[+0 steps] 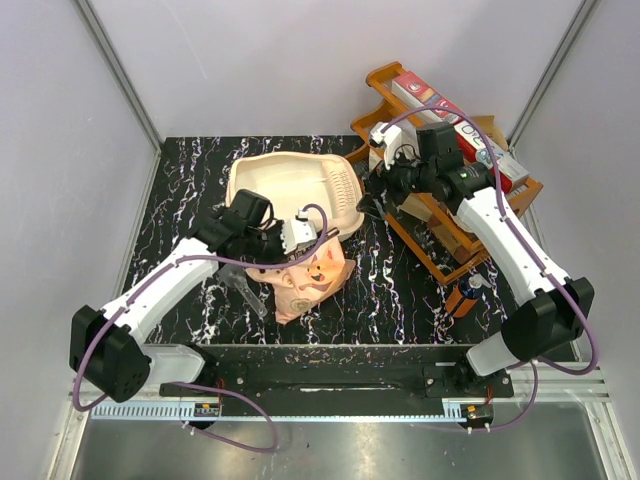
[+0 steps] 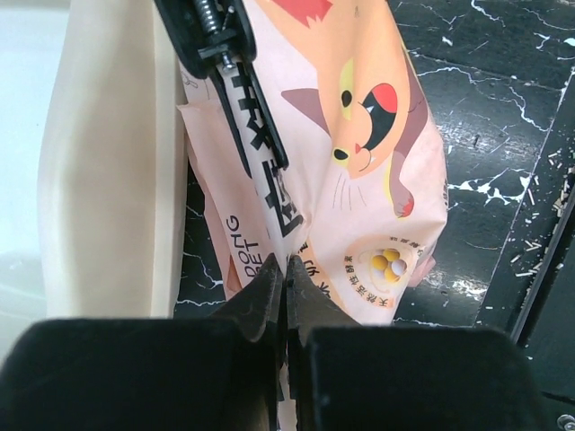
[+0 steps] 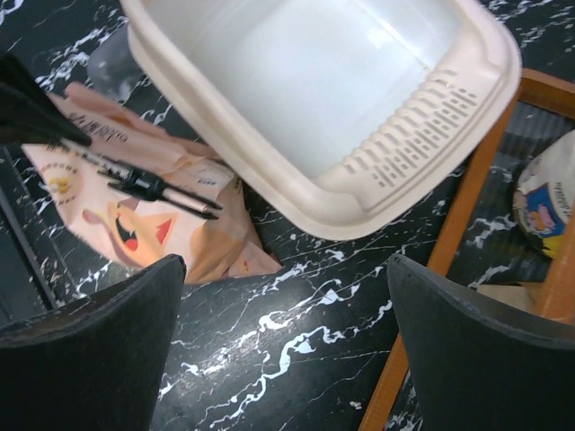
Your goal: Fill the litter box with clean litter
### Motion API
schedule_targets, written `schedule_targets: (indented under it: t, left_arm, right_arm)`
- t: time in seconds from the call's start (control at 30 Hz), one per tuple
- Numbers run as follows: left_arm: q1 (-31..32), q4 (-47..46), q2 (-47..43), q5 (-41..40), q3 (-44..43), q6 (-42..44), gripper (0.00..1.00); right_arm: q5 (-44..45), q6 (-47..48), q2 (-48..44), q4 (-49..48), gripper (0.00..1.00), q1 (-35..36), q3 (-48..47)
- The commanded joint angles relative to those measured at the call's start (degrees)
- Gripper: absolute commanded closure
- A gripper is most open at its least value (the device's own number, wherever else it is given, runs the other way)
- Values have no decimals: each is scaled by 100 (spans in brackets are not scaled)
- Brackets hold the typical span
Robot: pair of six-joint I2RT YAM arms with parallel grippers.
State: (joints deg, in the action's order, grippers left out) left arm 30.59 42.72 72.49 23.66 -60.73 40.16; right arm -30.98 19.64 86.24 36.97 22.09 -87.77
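Observation:
The cream litter box (image 1: 262, 167) sits at the table's middle back, its inside bare plastic and its grille end (image 3: 422, 126) toward the rack. A few pale litter pellets lie scattered on the table's near edge. A pink-orange cat-print bag (image 1: 312, 280) lies against the box's near wall (image 2: 108, 180), with a black binder clip (image 2: 216, 45) on its top edge. My left gripper (image 2: 287, 265) is shut on the bag's (image 2: 359, 180) folded edge. My right gripper (image 3: 283, 260) hangs open over bare table between the box's rim (image 3: 359, 211) and the rack, holding nothing.
A brown wooden rack (image 1: 450, 215) with boxed items stands at the back right, its rail (image 3: 476, 206) close beside my right fingers. A clear plastic scoop (image 1: 245, 290) lies left of the bag. A small bottle (image 1: 468, 293) stands near the right arm.

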Motion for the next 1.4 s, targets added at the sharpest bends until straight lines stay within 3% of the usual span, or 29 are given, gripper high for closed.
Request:
schedule_targets:
  t: [0.0,0.13,0.3,0.4,0.57,0.63,0.67,0.77,0.9,1.13,1.37]
  left_arm:
    - [-264,-1028,-236,209,-395,246,100]
    - [-430,-1143,159,235,-939,913,100]
    - [-598,-959,678,455,-1547,818,100]
    - [-624,-914,635,631,-1111,520,100]
    - [-642,-1590,214,859,-335,-314,100]
    - [-651,-1670,55,912,-247,-674,82]
    - [-642,-1670,11,965,-238,-789,58]
    - [-642,-1837,-200,878,-220,-1255,34]
    - [-642,-1873,-314,641,-264,-1826,21]
    - [-1055,-2048,-305,-124,-238,-2635,18]
    - [-1099,-1443,1,-1247,-343,-2347,12]
  right_arm:
    - [-567,357,42,293,0,41,-215]
    - [-584,347,69,293,0,41,-267]
    - [-523,365,113,284,0,33,-294]
    - [-549,374,95,302,0,41,-267]
    - [-391,611,78,530,0,33,-302]
    - [-347,716,86,671,0,59,-337]
    - [-286,717,86,688,0,68,-364]
    - [-172,778,104,715,0,85,-434]
    - [48,1515,306,707,1,269,-741]
    - [338,2999,561,1241,0,1006,-1689]
    - [1058,4845,263,2233,0,1903,-1946]
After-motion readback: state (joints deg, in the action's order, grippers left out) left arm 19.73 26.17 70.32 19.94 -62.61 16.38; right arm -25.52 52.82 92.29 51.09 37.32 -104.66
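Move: The left fingers are already shut on the bag's clipped edge. From there the litter box's middle is about 16 cm ahead, 4 right and 4 below, with its near rim much closer; the litter bag's middle is 3 cm back, 8 right, 5 below, and the clear scoop 7 back, 11 left, 10 below. From the right hand the clip's black end is about 7 cm back, 7 left, 10 below; the litter box's middle is level, 19 left, 9 below. Bring the left gripper, still pinching the bag's clipped edge, about 6 cm forward to the litter box's near rim, then open, let go and lift some 6 cm, going on forward and left while turning counter-clockwise. Ease the open right gripper slightly back and down, then swing it 7 cm left, rising and drawing back towards the clip's black end, turning counter-clockwise without touching the clip. ##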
